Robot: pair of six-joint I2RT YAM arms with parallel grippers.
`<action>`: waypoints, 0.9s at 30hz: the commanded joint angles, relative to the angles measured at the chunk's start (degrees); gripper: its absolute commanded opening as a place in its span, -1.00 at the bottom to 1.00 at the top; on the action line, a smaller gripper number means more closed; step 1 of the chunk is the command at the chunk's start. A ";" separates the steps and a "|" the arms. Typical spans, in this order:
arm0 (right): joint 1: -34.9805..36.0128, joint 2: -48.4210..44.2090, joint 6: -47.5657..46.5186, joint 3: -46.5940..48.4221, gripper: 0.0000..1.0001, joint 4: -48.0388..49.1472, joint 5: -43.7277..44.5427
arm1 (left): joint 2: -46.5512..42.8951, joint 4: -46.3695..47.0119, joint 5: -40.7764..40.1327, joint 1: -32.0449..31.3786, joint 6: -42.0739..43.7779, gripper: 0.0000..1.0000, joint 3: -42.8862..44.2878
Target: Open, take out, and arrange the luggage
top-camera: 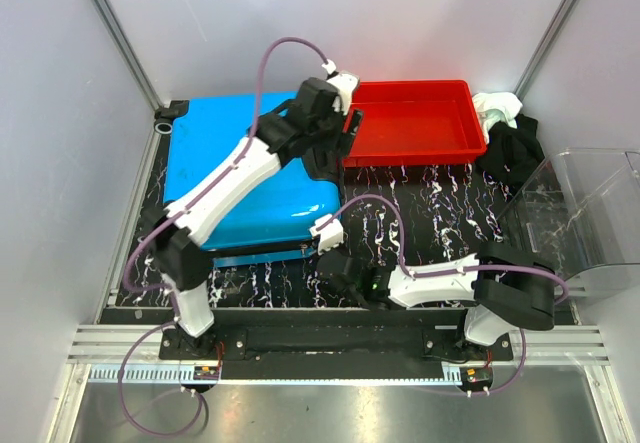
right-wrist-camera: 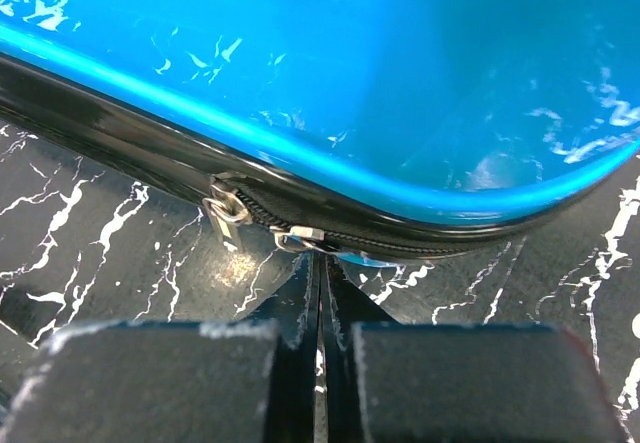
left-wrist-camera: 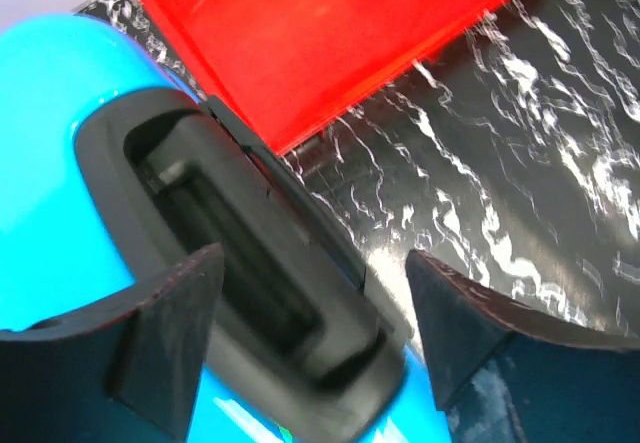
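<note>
The luggage (top-camera: pixel 235 178) is a bright blue hard-shell suitcase lying flat and zipped on the left of the table. My left gripper (top-camera: pixel 328 158) hangs open over its right edge. In the left wrist view the black recessed handle (left-wrist-camera: pixel 230 223) on the blue shell (left-wrist-camera: pixel 50 163) sits between the spread fingers of that gripper (left-wrist-camera: pixel 315 258). My right gripper (top-camera: pixel 326 253) is at the front right corner. In the right wrist view its jaws (right-wrist-camera: pixel 322 263) are shut, tips pinching a metal zipper pull (right-wrist-camera: pixel 300 236) under the shell (right-wrist-camera: pixel 350 63). A second pull (right-wrist-camera: pixel 225 213) hangs just left.
An empty red tray (top-camera: pixel 410 123) stands right behind the suitcase's right edge, close to the left gripper, and shows as a red tray (left-wrist-camera: pixel 320 33) in the left wrist view. Black and white cloths (top-camera: pixel 505 138) lie at the back right. A clear plastic bin (top-camera: pixel 590 223) stands at the right edge.
</note>
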 commanded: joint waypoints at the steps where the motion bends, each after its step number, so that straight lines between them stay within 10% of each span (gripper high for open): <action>1: -1.45 2.02 0.15 2.39 -1.00 1.70 5.70 | 7.20 -9.01 -13.89 -2.31 -11.29 0.41 8.84; 9: -1.71 2.72 0.86 2.48 -1.00 0.73 6.14 | 10.71 -11.40 -30.15 -4.33 -19.12 0.36 7.69; 20: -2.51 2.02 2.26 2.75 -1.00 -0.41 6.84 | 15.01 -16.41 -19.10 -5.04 -23.08 0.26 6.03; 27: -2.51 -0.53 1.91 1.96 -1.00 -0.85 7.02 | 17.67 -18.26 -16.98 -4.77 -22.11 -0.66 6.12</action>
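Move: The carry handle on the luggage's right edge has its middle about 9 cm below the left hand, some 3 cm ahead and 1 cm to the left. The red tray's centre is roughly 11 cm farther out, 19 cm right and 26 cm below. The right hand already grips a zipper pull, its slider about 1 cm ahead, left and above; the other pull is level, 1 cm ahead and 4 cm left. From the right hand the handle lies 20 cm ahead, straight on, and 11 cm up. Bring the left gripper down about 8 cm onto the near part of the carry handle, turning it some 25 degrees counter-clockwise so one finger goes into the recess and the other down the outer side. Then close the fingers around the grip bar. Meanwhile keep the right fingers shut on the zipper pull, easing it down 2 cm and slightly right. ##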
